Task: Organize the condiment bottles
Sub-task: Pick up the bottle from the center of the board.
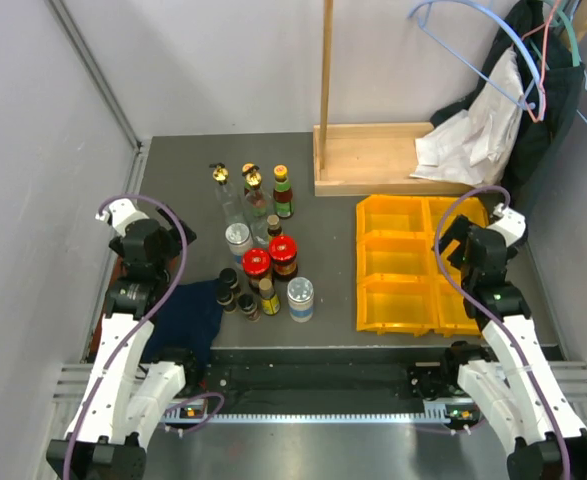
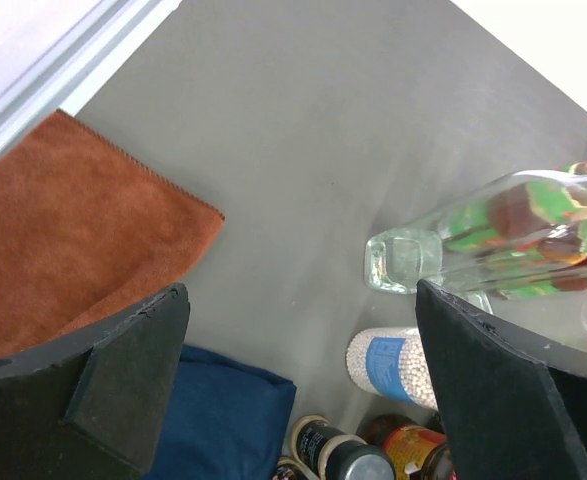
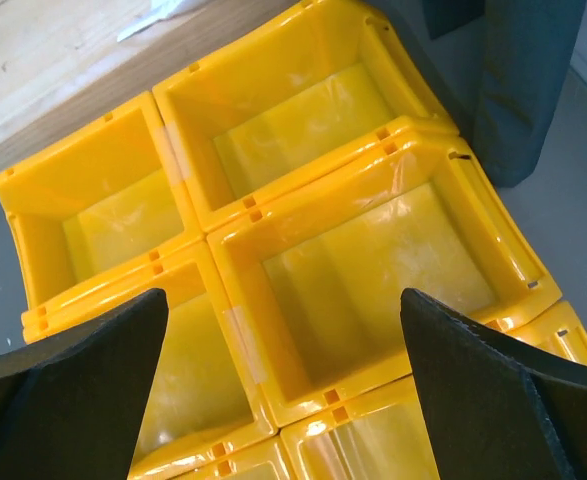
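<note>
The condiment bottles (image 1: 263,250) stand in a cluster left of the table's middle. Two tall clear gold-stoppered ones (image 1: 252,192) are at the back, beside a yellow-capped bottle (image 1: 282,192). Two red-lidded jars (image 1: 283,255), silver-lidded pale jars (image 1: 300,298) and small dark bottles (image 1: 248,304) stand nearer. My left gripper (image 1: 168,240) hangs open to their left, holding nothing. Its wrist view shows its open jaws (image 2: 301,300) over bare table, with a clear bottle (image 2: 473,240) and a pale bead-filled jar (image 2: 388,365) to the right. My right gripper (image 3: 283,300) is open and empty above the yellow bin (image 3: 233,215).
The yellow compartment bin (image 1: 363,270) lies at the right with its cells showing empty. A blue cloth (image 1: 188,315) lies near the left arm's base, and an orange cloth (image 2: 63,230) beside it. A wooden stand (image 1: 373,160), hangers and clothes (image 1: 518,110) fill the back right.
</note>
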Controlling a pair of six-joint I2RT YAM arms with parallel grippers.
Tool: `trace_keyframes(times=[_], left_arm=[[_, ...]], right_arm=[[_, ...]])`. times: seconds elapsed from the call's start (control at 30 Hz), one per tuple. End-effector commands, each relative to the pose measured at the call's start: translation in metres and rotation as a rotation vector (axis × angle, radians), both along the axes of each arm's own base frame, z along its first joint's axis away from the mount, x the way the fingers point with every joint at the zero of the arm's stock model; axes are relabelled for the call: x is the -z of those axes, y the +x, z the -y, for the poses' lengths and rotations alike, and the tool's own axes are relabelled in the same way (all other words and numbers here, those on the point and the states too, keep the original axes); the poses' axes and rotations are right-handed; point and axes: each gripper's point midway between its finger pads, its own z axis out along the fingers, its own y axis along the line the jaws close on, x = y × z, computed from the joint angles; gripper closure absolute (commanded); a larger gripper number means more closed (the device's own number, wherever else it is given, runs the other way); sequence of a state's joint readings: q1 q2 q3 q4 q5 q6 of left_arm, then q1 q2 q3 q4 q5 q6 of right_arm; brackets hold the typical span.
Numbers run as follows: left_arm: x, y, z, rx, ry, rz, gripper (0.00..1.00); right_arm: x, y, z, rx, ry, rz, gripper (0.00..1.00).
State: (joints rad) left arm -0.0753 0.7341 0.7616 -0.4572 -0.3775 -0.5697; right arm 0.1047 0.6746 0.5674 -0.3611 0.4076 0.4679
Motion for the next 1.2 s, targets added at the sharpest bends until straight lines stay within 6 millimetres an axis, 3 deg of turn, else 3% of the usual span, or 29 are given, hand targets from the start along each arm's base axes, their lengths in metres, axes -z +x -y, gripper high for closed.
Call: trace_keyframes(times=[0.0, 0.23, 0.43, 0.6, 0.63, 0.7, 0.73, 0.9, 0.93, 1.0, 1.07, 1.13, 1.17], left_arm=[[-0.022, -0.004, 0.001, 0.040, 0.041, 0.033, 0.01], [-0.014, -0.007, 0.004, 0.078, 0.065, 0.013, 0.01], [-0.013, -0.006, 0.011, 0.129, 0.071, 0.030, 0.01], [-0.012, -0.009, 0.003, 0.084, 0.084, 0.034, 0.01], [-0.011, -0.009, 0.001, 0.073, 0.085, 0.033, 0.01], [-0.011, -0.011, -0.001, 0.059, 0.091, 0.030, 0.01], [-0.011, -0.012, -0.003, 0.049, 0.095, 0.030, 0.01], [-0.009, -0.013, -0.005, 0.039, 0.098, 0.022, 0.01], [-0.009, -0.013, -0.005, 0.037, 0.099, 0.022, 0.01], [-0.009, -0.013, -0.006, 0.033, 0.100, 0.022, 0.01], [-0.009, -0.014, -0.007, 0.028, 0.104, 0.020, 0.01], [-0.009, -0.014, -0.008, 0.025, 0.105, 0.021, 0.01], [-0.008, -0.014, -0.008, 0.025, 0.109, 0.014, 0.01]], right_arm=[[-0.025, 0.005, -0.012, -0.053, 0.034, 0.032, 0.01], [-0.032, 0.003, -0.020, -0.029, 0.151, 0.110, 0.01], [-0.023, 0.003, -0.065, -0.306, 0.186, 0.063, 0.01], [-0.039, -0.012, -0.123, -0.592, 0.240, 0.043, 0.01], [-0.042, -0.020, -0.143, -0.679, 0.235, 0.034, 0.01], [-0.055, -0.029, -0.164, -0.789, 0.192, 0.051, 0.01], [-0.059, -0.042, -0.186, -0.883, 0.176, 0.047, 0.01], [-0.073, -0.061, -0.235, -1.031, 0.019, 0.045, 0.01], [-0.064, -0.062, -0.248, -1.058, -0.010, 0.007, 0.01], [-0.069, -0.073, -0.273, -1.120, -0.067, 0.017, 0.01], [-0.058, -0.071, -0.289, -1.123, -0.145, -0.015, 0.01], [-0.063, -0.080, -0.311, -1.177, -0.164, -0.003, 0.01], [-0.051, -0.079, -0.320, -1.183, -0.199, -0.033, 0.01]])
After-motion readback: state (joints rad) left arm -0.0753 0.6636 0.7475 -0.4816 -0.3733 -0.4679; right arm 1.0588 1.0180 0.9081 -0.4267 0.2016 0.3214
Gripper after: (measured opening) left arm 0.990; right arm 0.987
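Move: The silver-lidded bottle at the near right edge of the cluster stands some 37 cm to the right gripper's left, about 9 cm back and 10 cm below. Of it, the right red-lidded jar lies about 8 cm farther out and 4 cm left, the corked bottle 7 cm left and 1 cm farther out. The yellow tray sits beneath, its middle roughly 5 cm left and 2 cm ahead. From the left gripper, the silver-lidded bottle is about 31 cm right, 10 cm back, 16 cm below. Swing the right gripper left off the yellow tray towards the silver-lidded bottle, about 30 cm, slow at first and then fast, drawing back some 9 cm as it goes. Turn it counter-clockwise roughly 70 degrees so the fingers point forward-left over the tabletop; keep them wide open and stop short of the bottle, touching nothing. ##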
